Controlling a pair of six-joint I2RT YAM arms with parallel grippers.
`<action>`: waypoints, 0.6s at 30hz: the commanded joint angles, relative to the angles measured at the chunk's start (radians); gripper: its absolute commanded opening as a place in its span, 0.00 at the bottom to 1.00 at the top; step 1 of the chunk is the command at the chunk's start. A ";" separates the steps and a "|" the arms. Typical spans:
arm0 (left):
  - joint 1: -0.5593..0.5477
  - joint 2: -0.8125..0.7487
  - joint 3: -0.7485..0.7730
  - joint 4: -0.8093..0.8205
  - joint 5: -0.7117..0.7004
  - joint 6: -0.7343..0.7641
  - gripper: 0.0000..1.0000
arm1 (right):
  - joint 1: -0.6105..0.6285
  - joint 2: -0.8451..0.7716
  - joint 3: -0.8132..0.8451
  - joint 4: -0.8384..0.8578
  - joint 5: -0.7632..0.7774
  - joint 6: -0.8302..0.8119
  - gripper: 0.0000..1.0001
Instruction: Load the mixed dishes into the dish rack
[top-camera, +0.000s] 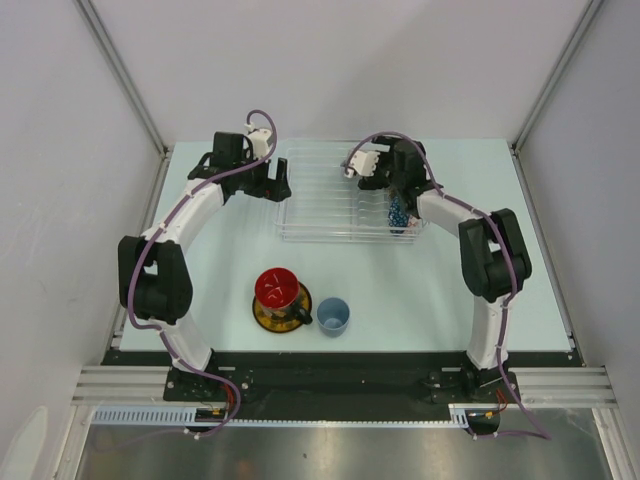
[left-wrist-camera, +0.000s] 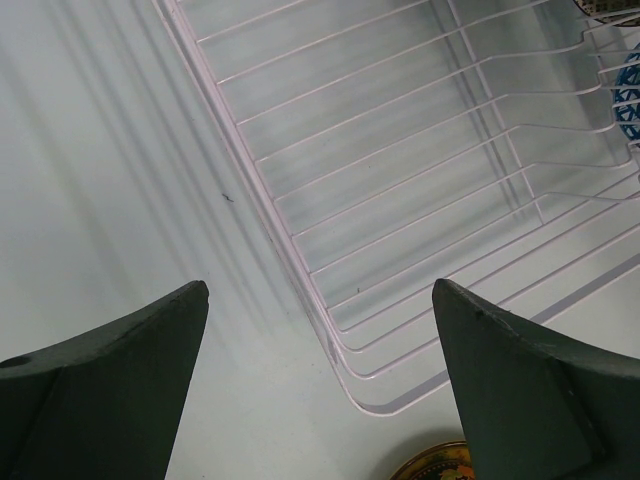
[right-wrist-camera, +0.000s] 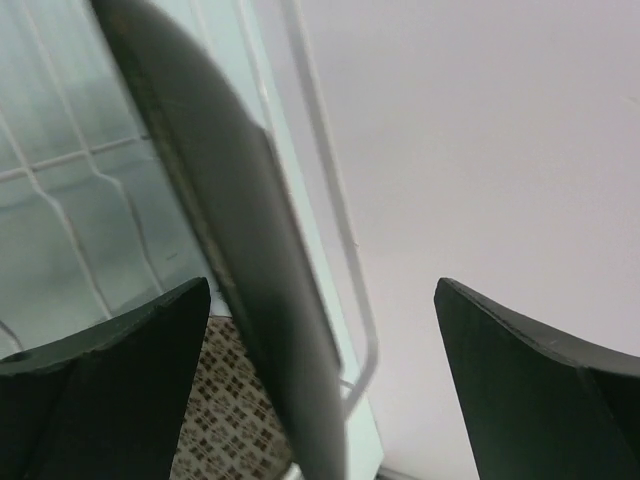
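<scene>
The clear dish rack (top-camera: 330, 195) lies at the back middle of the table. My right gripper (top-camera: 393, 190) hangs over the rack's right end, open. In the right wrist view a black plate (right-wrist-camera: 230, 250) stands on edge between the fingers, close to the left finger and apart from the right one. A brown and cream patterned bowl (right-wrist-camera: 225, 410) lies beneath it. A blue patterned bowl (top-camera: 398, 213) stands in the rack by that gripper. My left gripper (top-camera: 275, 185) is open and holds nothing at the rack's left rim (left-wrist-camera: 290, 260). A dark red-lined mug (top-camera: 277, 289) sits on a yellow-brown saucer (top-camera: 268, 316). Beside them is a light blue cup (top-camera: 333, 316).
White walls and metal frame posts (top-camera: 120, 70) close in the table on the left, back and right. The saucer's rim (left-wrist-camera: 440, 466) shows at the bottom of the left wrist view. The blue bowl (left-wrist-camera: 628, 90) peeks in at that view's right edge.
</scene>
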 joint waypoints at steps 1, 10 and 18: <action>0.005 -0.032 0.018 0.013 0.024 -0.010 1.00 | 0.018 -0.134 -0.009 0.077 0.060 0.057 1.00; 0.003 -0.082 0.047 -0.041 0.024 0.002 1.00 | 0.150 -0.381 -0.012 -0.025 0.327 0.296 1.00; 0.003 -0.164 0.027 -0.085 0.028 0.023 1.00 | 0.267 -0.599 -0.011 -0.346 0.532 0.649 1.00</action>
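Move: The square plate, already let go, still sits between the right hand's wide-open fingers in the back right part of the dish rack, its middle about 3 cm ahead, level sideways and 5 cm below the hand. The brown bowls stand some 7 cm to the hand's right, 2 cm back and 8 cm down; the blue bowl is roughly 9 cm back, 6 cm right and 9 cm down. From the left hand the plate lies around 13 cm ahead, 21 cm right and 5 cm lower. With its fingers staying wide open on either side of the plate, the right hand pulls clear of it, first mostly straight up and then up and back towards the robot, gathering speed to about 21 cm higher and 13 cm farther back while the wrist rolls some 25 degrees, left side rising. Late on, the empty, open left hand also begins to lift beside the rack's left side, only about 2 cm up and nearly as much back. ##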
